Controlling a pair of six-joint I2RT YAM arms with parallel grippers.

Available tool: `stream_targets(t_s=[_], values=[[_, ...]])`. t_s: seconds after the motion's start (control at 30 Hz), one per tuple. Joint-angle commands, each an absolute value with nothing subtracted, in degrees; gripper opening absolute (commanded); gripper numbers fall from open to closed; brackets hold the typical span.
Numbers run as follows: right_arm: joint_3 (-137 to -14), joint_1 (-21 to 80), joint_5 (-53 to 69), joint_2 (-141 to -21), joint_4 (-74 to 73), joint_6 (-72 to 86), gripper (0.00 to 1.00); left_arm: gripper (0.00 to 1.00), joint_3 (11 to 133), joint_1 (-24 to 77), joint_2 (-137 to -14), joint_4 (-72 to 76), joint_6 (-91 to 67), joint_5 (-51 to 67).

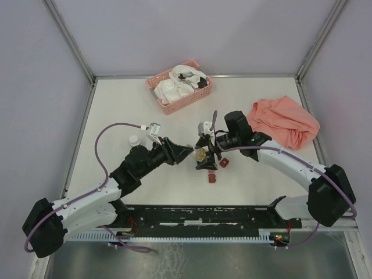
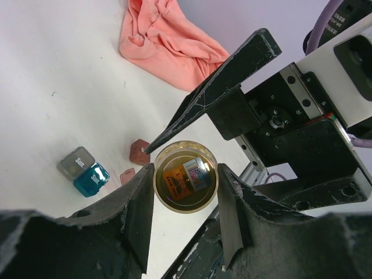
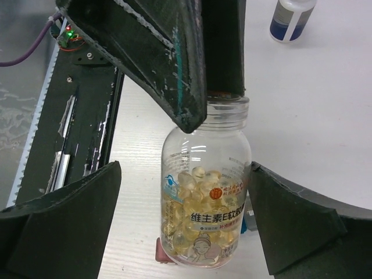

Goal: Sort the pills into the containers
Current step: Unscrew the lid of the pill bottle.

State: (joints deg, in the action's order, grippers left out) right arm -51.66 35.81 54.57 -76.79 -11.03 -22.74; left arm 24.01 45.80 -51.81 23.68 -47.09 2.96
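A clear jar point(image 3: 206, 197) of golden pills point(image 3: 203, 192) hangs over the table's middle, and my left gripper point(image 1: 195, 152) is shut on its neck. The left wrist view shows the jar point(image 2: 185, 177) end-on between my left fingers point(image 2: 138, 215). My right gripper point(image 3: 186, 221) is open, its pads standing on either side of the jar's body. One of my left fingers reaches to the jar's rim. On the table stand the containers: grey point(image 2: 75, 163), teal point(image 2: 92, 179) and dark red point(image 2: 140, 152). From above, two dark red ones point(image 1: 224, 164) point(image 1: 212, 178) show.
A pink slatted basket point(image 1: 179, 87) with white items stands at the back. A salmon cloth point(image 1: 285, 121) lies at the right. A small white bottle point(image 1: 134, 140) stands behind my left arm. A black rail point(image 1: 203, 215) runs along the near edge.
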Motion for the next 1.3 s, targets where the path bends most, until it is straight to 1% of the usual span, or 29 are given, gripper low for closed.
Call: stream_targets(t_s=[0.0,0.27,0.5,0.67,0.83,0.9,1.13,1.2,1.27], values=[[-51.1,36.2,52.3,-76.5,-6.1,-20.2,0.94,0.03,24.1,46.2,-49.9,28.8,-49.4,0.8],[-49.5,36.5,52.5,-76.1,-1.6,-17.3,0.90,0.03,23.0,46.4,-49.1,30.7,-50.8,0.9],[-48.9,36.6,53.4,-75.9,1.5,-14.4,0.84,0.03,22.7,46.4,-49.3,31.7,-51.6,1.0],[-48.9,36.7,53.8,-76.3,2.0,-13.6,0.77,0.03,22.5,46.4,-49.2,32.2,-51.9,1.1],[-49.1,36.7,53.9,-76.3,2.0,-13.4,0.75,0.03,22.5,46.5,-48.8,32.3,-52.2,1.1],[-49.1,36.7,53.9,-76.3,1.9,-13.3,0.71,0.03,22.5,46.5,-48.6,32.3,-52.2,1.2],[-49.5,36.7,53.4,-76.7,1.6,-13.1,0.70,0.03,22.5,46.6,-47.9,32.3,-52.4,1.0],[-49.7,36.7,53.5,-76.7,1.5,-12.8,0.65,0.03,22.5,46.6,-48.0,32.4,-52.4,1.2],[-49.9,36.7,53.6,-76.7,1.5,-12.4,0.63,0.03,22.5,46.6,-48.0,32.4,-52.4,1.3]])
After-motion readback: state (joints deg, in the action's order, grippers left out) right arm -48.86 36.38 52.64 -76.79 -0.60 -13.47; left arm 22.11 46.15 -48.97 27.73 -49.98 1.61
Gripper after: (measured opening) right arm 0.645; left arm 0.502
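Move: The pill bottle hangs by its lid end from the left fingers, its middle about 4 cm to the right of the left hand, 1 cm ahead and 3 cm lower. It already lies between the spread right fingers, only about 1 cm ahead of that hand. On the table some 15 cm below the right hand, the grey-teal box is 2 cm ahead and 2 cm left, and the pink-red box 3 cm back and 2 cm right. The bottle's clear body is closed in on by the right fingers, which narrow from almost fully open to about two-thirds, while that hand edges roughly 1 cm left and 1 cm forward to centre on it; the fingers come up against its sides. The left hand keeps its pinch at the lid end and rises about 2 cm, rolling some 5 degrees so its left side dips. ##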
